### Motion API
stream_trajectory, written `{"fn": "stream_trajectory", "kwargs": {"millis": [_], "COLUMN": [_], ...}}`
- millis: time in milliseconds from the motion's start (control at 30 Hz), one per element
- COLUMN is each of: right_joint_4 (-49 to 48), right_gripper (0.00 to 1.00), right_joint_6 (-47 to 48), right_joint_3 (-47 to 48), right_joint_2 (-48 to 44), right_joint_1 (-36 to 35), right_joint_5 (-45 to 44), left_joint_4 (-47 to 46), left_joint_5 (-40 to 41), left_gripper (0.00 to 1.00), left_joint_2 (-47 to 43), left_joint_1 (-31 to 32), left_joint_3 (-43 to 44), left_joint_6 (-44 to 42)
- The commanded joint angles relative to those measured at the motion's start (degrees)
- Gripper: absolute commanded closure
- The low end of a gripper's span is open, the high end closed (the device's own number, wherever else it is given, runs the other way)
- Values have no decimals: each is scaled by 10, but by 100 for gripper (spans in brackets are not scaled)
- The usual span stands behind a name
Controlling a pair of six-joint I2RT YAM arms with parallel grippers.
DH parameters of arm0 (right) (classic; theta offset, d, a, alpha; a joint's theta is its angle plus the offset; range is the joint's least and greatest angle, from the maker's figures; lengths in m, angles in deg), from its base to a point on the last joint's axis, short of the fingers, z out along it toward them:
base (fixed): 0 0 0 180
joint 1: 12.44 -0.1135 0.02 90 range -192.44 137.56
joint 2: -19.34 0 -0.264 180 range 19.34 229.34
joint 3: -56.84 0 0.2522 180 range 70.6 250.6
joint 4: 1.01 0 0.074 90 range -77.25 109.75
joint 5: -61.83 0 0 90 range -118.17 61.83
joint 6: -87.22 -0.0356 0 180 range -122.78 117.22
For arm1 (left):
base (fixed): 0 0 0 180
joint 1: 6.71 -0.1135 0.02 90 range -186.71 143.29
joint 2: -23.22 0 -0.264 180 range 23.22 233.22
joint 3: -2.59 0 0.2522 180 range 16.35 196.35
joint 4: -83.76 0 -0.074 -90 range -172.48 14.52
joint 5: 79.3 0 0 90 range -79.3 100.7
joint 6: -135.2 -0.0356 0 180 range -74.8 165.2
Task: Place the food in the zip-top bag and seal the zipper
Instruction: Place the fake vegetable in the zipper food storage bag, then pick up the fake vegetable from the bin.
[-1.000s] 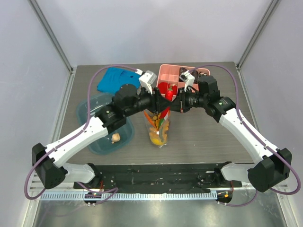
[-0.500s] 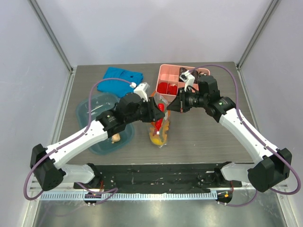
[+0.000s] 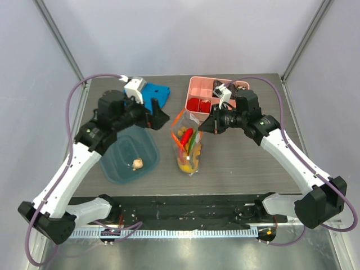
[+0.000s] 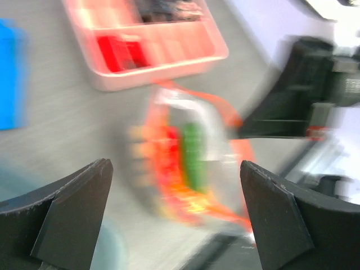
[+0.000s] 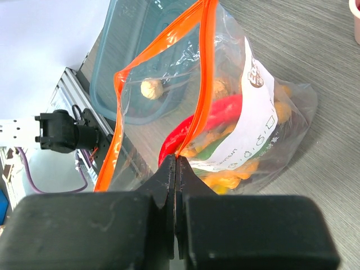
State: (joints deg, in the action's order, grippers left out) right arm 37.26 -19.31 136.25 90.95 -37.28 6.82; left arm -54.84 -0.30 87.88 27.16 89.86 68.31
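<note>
The zip-top bag (image 3: 189, 147) stands in the middle of the table with its mouth open. It holds a red chili (image 3: 189, 136), a green vegetable (image 3: 196, 147) and orange pieces (image 3: 184, 163). My right gripper (image 5: 177, 161) is shut on the zipper (image 5: 201, 73), pinching the orange strip at the bag's right edge (image 3: 203, 128). Open and holding nothing, my left gripper (image 3: 160, 112) hangs left of the bag; its blurred wrist view shows the bag (image 4: 191, 157) between the wide jaws (image 4: 174, 167). A beige garlic bulb (image 3: 138, 163) lies in the teal tub (image 3: 115, 169).
A pink divided box (image 3: 209, 93) with red and dark items sits behind the bag. A blue cloth (image 3: 154, 91) lies at the back left, partly under the left arm. The tub (image 5: 126, 50) is close to the bag's left side.
My left gripper let go of the red chili inside the bag, opened wide and drew back to the left and away. The right gripper kept its pinch on the strip.
</note>
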Motion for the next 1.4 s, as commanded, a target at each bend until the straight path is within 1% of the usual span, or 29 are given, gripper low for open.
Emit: {"fn": "stream_trajectory", "kwargs": {"millis": [0, 33, 67, 100, 133, 167, 233, 267, 300, 367, 467, 667, 800, 900, 1000, 1067, 1100, 1200, 1233, 1300, 1333, 1367], "right_joint_4": [-12, -11, -10, -10, -9, -9, -10, -9, -9, -9, -4, 8, 9, 8, 5, 5, 5, 5, 5, 7, 7, 8], "right_gripper": [99, 99, 99, 99, 99, 99, 99, 99, 99, 99, 99, 99, 99, 99, 99, 99, 99, 99, 99, 99, 99, 99], "right_joint_6": [15, 17, 17, 16, 17, 17, 17, 17, 18, 17, 19, 28, 27, 26, 23, 21, 22, 24, 25, 27, 30, 32], "right_joint_3": [3, 3, 3, 1, 1, 0, -1, -2, -2, 0, 1, 4, 4, 3, 4, 6, 6, 5, 5, 4, 3, 1], "right_joint_2": [-25, -26, -26, -26, -26, -26, -24, -24, -24, -26, -31, -33, -31, -27, -24, -21, -21, -23, -23, -24, -25, -26], "right_joint_1": [1, 2, 2, 2, 1, 2, 2, 1, 1, 1, 2, 2, 2, 3, 2, 1, 2, 2, 2, 3, 3, 2], "right_joint_5": [-6, -6, -5, -4, -4, -4, -4, -4, -3, -4, -6, -10, -11, -11, -7, -6, -5, -9, -9, -9, -8, -4], "left_joint_4": [184, 210, 264, 279, 290, 325, 342, 350, 345, 351, 345, 274, 231, 194, 160, 149, 145, 145, 151, 180, 192, 211], "left_joint_5": [-131, -171, -186, -177, -174, -178, -184, -184, -170, -174, -179, -124, -91, -93, -86, -81, -80, -79, -76, -70, -74, -82], "left_gripper": [0, 0, 2, 2, 1, 3, 4, 11, 16, 22, 27, 28, 30, 29, 30, 33, 35, 48, 59, 68, 74, 76], "left_joint_2": [-23, -24, -24, -19, -16, -10, 5, 14, 22, 56, 96, 132, 163, 173, 200, 216, 228, 234, 232, 225, 210, 201], "left_joint_1": [-107, -124, -140, -143, -148, -155, -162, -163, -165, -177, -192, -194, -194, -194, -193, -194, -194, -194, -194, -195, -195, -195], "left_joint_3": [0, -4, -2, -2, -10, -10, -28, -35, -43, -57, -68, -149, -195, -215, -224, -221, -217, -209, -206, -194, -188, -180], "left_joint_6": [-208, -327, -376, -414, -475, -515, -568, -616, -622, -654, -673, -702, -684, -679, -664, -650, -650, -644, -642, -649, -650, -653]}}
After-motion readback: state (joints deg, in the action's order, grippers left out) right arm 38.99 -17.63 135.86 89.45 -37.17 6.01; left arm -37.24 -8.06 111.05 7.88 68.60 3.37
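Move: The garlic bulb lies on the tray floor some 15 cm to the left of the empty, open left hand, about 3 cm back and roughly 31 cm below. The middle of the blue-green tray around the bulb is some 6 cm farther out and 4 cm farther left than the bulb. The filled bag hangs about 6 cm to the left hand's right, 2 cm back and 18 cm below. From the right hand the bulb is about 24 cm left, 3 cm back and 22 cm below. Down and to the left, away from the bag, the left hand swings about 15 cm across and sinks some 30 cm into the tray, its wrist rolling some 60 degrees until the fingers point nearly straight down. The fingers narrow on the way, then close and pinch the garlic bulb from both sides. The right hand stays put, still gripping the bag's rim. ##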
